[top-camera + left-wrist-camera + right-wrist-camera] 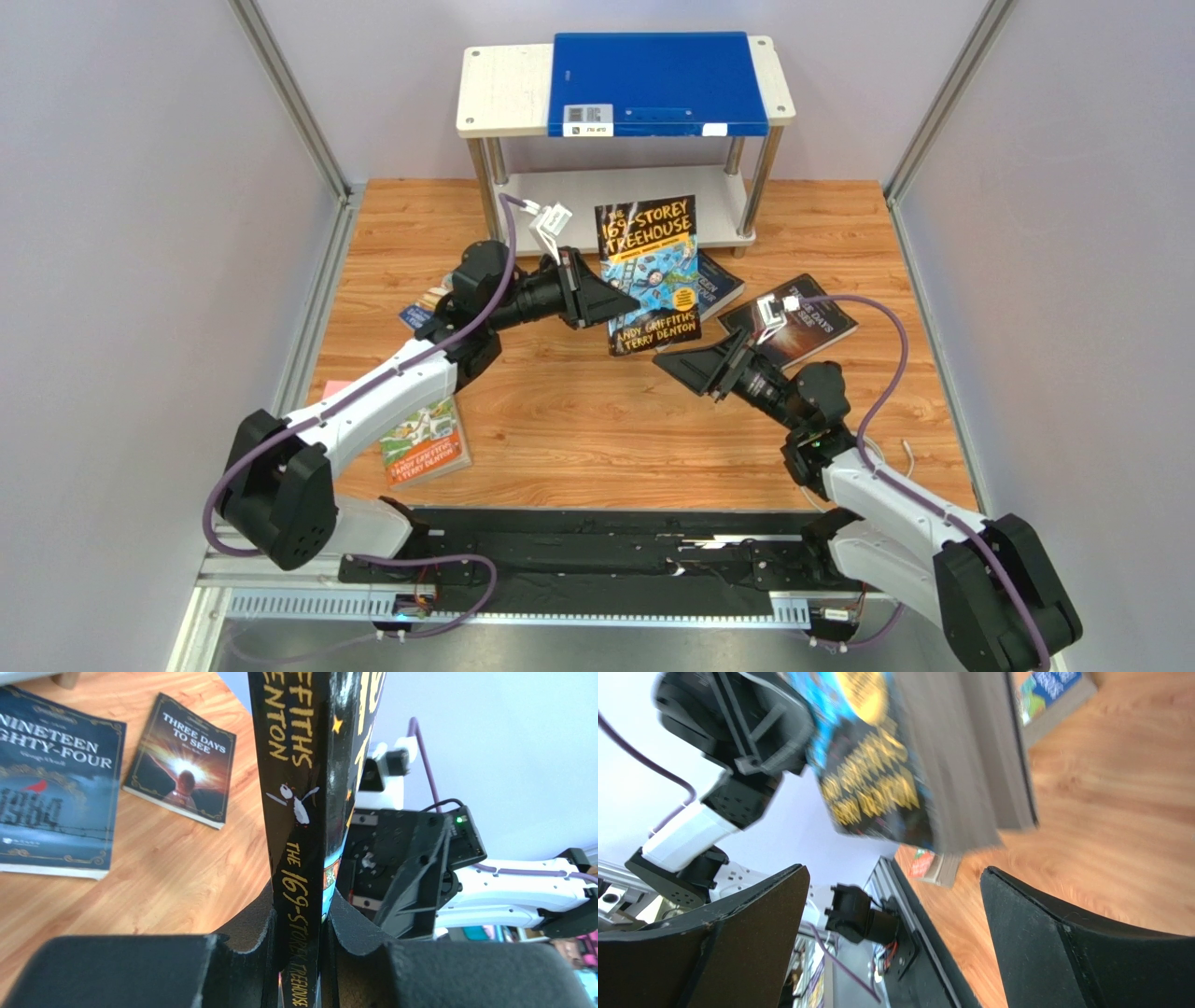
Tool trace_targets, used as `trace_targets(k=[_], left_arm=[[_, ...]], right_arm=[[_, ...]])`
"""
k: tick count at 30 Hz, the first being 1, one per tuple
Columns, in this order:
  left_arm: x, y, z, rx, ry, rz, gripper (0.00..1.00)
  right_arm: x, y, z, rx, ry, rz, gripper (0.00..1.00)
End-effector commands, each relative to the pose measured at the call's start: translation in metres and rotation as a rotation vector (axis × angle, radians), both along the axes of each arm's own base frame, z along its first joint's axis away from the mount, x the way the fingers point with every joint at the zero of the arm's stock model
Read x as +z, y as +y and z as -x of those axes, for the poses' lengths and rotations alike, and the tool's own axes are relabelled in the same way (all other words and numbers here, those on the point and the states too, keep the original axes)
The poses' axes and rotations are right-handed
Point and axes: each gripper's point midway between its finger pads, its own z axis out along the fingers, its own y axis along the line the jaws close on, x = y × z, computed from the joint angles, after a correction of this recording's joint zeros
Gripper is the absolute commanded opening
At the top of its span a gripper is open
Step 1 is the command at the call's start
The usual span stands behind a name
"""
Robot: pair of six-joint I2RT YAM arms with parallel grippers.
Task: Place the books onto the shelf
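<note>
My left gripper (613, 304) (302, 941) is shut on the spine edge of a dark Treehouse book (648, 273) (298, 812), holding it upright above the table in front of the shelf (502, 87). My right gripper (685, 367) (896, 931) stands open just below that book's lower right corner (913, 756), with nothing between its fingers. A navy book (720, 286) (52, 784) and a black-brown book (809, 317) (182, 759) lie flat behind it. Another Treehouse book (425, 438) (934, 866) lies under my left arm. A blue book's corner (417, 317) shows beside that arm.
A large blue folder (657, 81) lies on the shelf's top board. The shelf's lower board (617, 196) shows between silver posts. Grey walls close in both sides, and a black rail (603, 553) runs along the near edge.
</note>
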Motion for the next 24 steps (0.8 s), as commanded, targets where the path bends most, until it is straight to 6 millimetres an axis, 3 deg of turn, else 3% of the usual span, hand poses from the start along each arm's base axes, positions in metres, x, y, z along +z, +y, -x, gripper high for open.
trace_targets(k=[1,10,19,21,24], left_arm=[[0.031,-0.005,0.004,-0.044,-0.083,0.121,0.0],[0.029,-0.008,0.006,-0.067,-0.072,0.136,0.0],[0.005,-0.008,0.001,-0.05,-0.033,0.082,0.0],[0.002,-0.009,-0.001,-0.048,-0.028,0.077,0.0],[-0.005,-0.013,-0.005,-0.049,-0.015,0.071,0.0]], right_arm=[[0.039,-0.006,-0.015,-0.099,-0.148,-0.058,1.0],[0.028,0.007,-0.032,-0.064,-0.091,-0.12,1.0],[0.054,0.007,-0.039,-0.09,-0.134,-0.105,0.93],[0.061,0.009,-0.038,-0.075,-0.149,-0.086,0.89],[0.066,0.014,-0.036,-0.035,-0.138,-0.075,0.68]])
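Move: The 169-Storey Treehouse book hangs in the left fingers by its spine, cover up. Its middle is about 4 cm to that hand's right and 3 cm ahead, with the shelf's lower board some 35 cm straight ahead and 26 cm lower. From the right hand the book's middle is about 9 cm ahead, 3 cm left and 4 cm above. On the table some 21 cm below that hand lie Nineteen Eighty-Four, 24 cm ahead and 2 cm right, and Three Days to See, 21 cm ahead and 20 cm right. Straddling the free lower part of the 169-Storey Treehouse book, one finger over the cover and one beneath, the right hand goes about 4 cm forward, dips slightly, then rises to end some 3.5 cm higher, its wide-open fingers just starting to close. No firm pinch shows yet. The left hand keeps its grip on the spine side and stays nearly still, sinking a centimetre or two. ##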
